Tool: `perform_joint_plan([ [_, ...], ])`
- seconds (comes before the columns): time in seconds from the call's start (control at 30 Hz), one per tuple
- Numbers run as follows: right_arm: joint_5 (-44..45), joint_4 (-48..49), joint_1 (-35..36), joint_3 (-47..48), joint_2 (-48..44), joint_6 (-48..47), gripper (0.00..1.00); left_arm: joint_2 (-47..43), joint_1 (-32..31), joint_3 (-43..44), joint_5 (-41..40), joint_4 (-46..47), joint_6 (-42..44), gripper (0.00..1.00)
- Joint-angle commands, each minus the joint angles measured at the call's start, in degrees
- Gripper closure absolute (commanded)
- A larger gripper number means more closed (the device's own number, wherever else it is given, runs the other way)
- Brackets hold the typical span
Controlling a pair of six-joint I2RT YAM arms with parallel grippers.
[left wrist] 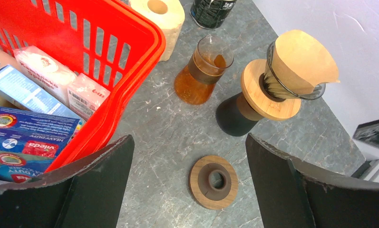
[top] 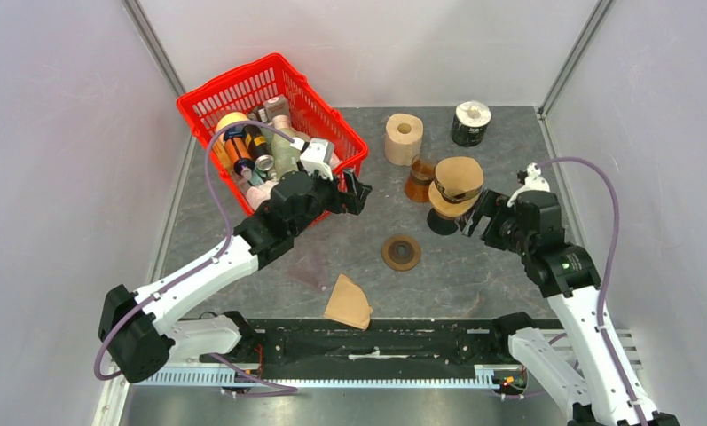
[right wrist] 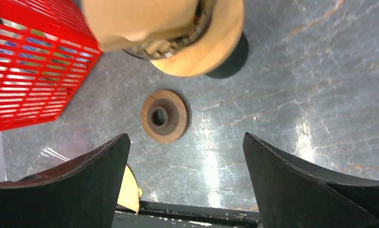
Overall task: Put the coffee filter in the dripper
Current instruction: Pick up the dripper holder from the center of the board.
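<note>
A brown paper coffee filter (top: 460, 175) (left wrist: 301, 59) (right wrist: 140, 19) sits opened in the glass dripper (top: 447, 197) (left wrist: 266, 95) (right wrist: 211, 42), which has a wooden collar and stands on a black base. A second, flat filter (top: 348, 302) (right wrist: 128, 190) lies near the table's front edge. My right gripper (top: 474, 213) (right wrist: 186, 137) is open and empty, just right of the dripper and apart from it. My left gripper (top: 357, 193) (left wrist: 188, 138) is open and empty too, hovering beside the basket, left of the dripper.
A wooden ring with a dark centre (top: 402, 253) (left wrist: 213, 181) (right wrist: 164, 116) lies between the arms. An amber glass carafe (top: 420, 180) (left wrist: 201, 71) stands next to the dripper. Behind are a paper roll (top: 404, 138), a black can (top: 470, 124) and a full red basket (top: 270, 93).
</note>
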Motion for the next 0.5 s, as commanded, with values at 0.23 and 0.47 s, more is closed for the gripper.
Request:
perform_joint_plan([
  [0.23,4.46,3.04,1.88,-10.84,-3.65,2.62,0.03,2.87,0.13,-0.06,4.94,0.31,-6.34,0.06],
  [0.47,9.29,4.01,1.88,-14.16,-6.89,5.66,0.03,7.24,-0.06,2.58,7.68,0.12,-8.13,0.05],
])
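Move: The dripper holder lies roughly 9 cm to the right of the left gripper, about 5 cm nearer the base and some 24 cm below. From that gripper, the black stand carrying the dripper is about 19 cm right and 4 cm ahead, the glass jug 13 cm right and 11 cm ahead, and the red basket 20 cm left and 19 cm ahead. From the right gripper, the holder is some 13 cm left, 2 cm ahead and 20 cm down. Bring the open left gripper down about 3.5 cm and some 2 cm to the right towards the dripper holder, tipping the fingers about 10 degrees further down. Meanwhile sink the empty right gripper some 6.5 cm with a slight draw back, fingers kept wide open, then let it ease off at that height; touch nothing with either. ##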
